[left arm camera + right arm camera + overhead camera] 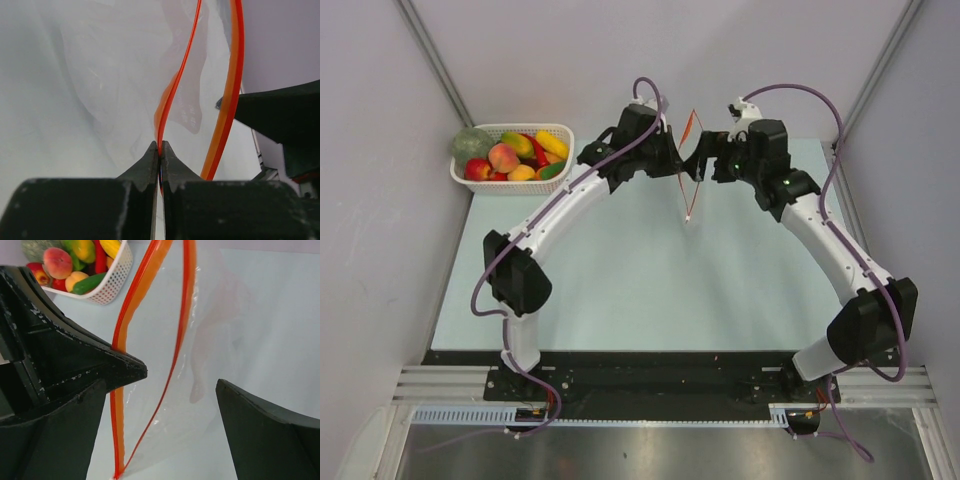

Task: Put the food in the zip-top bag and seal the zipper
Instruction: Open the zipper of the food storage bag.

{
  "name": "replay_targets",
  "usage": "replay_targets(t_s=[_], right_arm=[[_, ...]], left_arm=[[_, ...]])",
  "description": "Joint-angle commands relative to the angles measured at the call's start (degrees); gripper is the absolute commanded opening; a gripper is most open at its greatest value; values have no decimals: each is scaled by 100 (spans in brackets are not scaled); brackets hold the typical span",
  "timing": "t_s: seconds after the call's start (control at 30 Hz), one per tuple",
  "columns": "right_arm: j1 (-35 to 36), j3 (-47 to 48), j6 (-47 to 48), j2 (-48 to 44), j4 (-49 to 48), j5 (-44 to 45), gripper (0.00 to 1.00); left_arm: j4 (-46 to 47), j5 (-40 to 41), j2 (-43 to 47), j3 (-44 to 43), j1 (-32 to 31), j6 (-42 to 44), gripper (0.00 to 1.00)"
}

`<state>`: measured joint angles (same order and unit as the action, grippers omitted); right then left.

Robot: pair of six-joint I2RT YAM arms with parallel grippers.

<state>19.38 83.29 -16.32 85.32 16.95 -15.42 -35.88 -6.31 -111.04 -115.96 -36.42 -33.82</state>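
Note:
The zip-top bag (689, 185) hangs upright between my two grippers at the back of the table, clear and crinkly. Its zipper (182, 325) is parted into two orange-red strips that meet at the bottom. My left gripper (160, 146) is shut on one strip (167, 97); the other strip (227, 115) runs free to its right. My right gripper (181, 379) is open, its fingers either side of the bag mouth, and the wider strip (122, 325) passes behind my left gripper's tip. The food (520, 155) lies in a white basket. No food shows inside the bag.
The white lattice basket (510, 180) stands at the table's back left corner, also in the right wrist view as basket (116, 282). Grey walls close in on the left, back and right. Both arms arch inward over the pale table (620, 280).

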Motion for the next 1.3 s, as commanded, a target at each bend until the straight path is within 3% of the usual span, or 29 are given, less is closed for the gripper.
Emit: replay_targets(t_s=[0.0,0.23,0.43,0.67,0.8,0.83,0.87,0.97,1.07,1.17,1.2,1.27], right_arm=[[260,416,392,221,-16,1260,96],[304,618,305,459,36,1533,88],[304,689,313,538,45,1533,74],[242,531,296,468,80,1700,44],[23,390,217,258,89,1324,26],[-99,373,208,231,89,1035,10],[-162,373,190,196,141,910,2],[-408,267,146,20,142,462,0],[-575,118,137,-156,142,137,0],[-637,109,102,-279,256,-75,0],[-637,109,76,-288,291,-110,0],[-602,109,-20,-297,370,-145,0]], left_arm=[[625,-336,-23,-23,118,-502,7],[810,-591,91,153,232,-625,7],[881,-732,144,223,276,-652,6],[925,-793,276,399,434,-669,7],[942,-793,364,609,566,-608,6],[942,-837,382,653,636,-564,6],[934,-846,382,689,663,-520,7],[942,-881,373,821,838,-275,9],[828,-986,259,786,1032,7,17],[741,-1362,241,593,1129,498,43],[688,-1469,232,523,1137,830,58],[556,-1671,259,408,1216,1105,68]])
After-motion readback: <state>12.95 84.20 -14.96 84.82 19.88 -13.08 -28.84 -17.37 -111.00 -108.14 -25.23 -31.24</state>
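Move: From the right hand, open around the bag's right zipper band, the spot to grip on that band is about 3 cm straight ahead and 2 cm down. The left band, still pinched in the left fingers, stands some 5 cm to its left and 1 cm back; the zipper's near end is roughly 11 cm back and 3 cm left. From the left hand, the right band is about 5 cm to the right and 2 cm ahead. Push the right gripper forward about 3.5 cm and slightly down over the right band, close its wide-open fingers to pinch it, then pull right about 4 cm. Meanwhile draw the left gripper some 6 cm left, with forward and a sinking of about 3 cm, then open its fingers past half, keeping its right-hand finger hooked on the left band. ##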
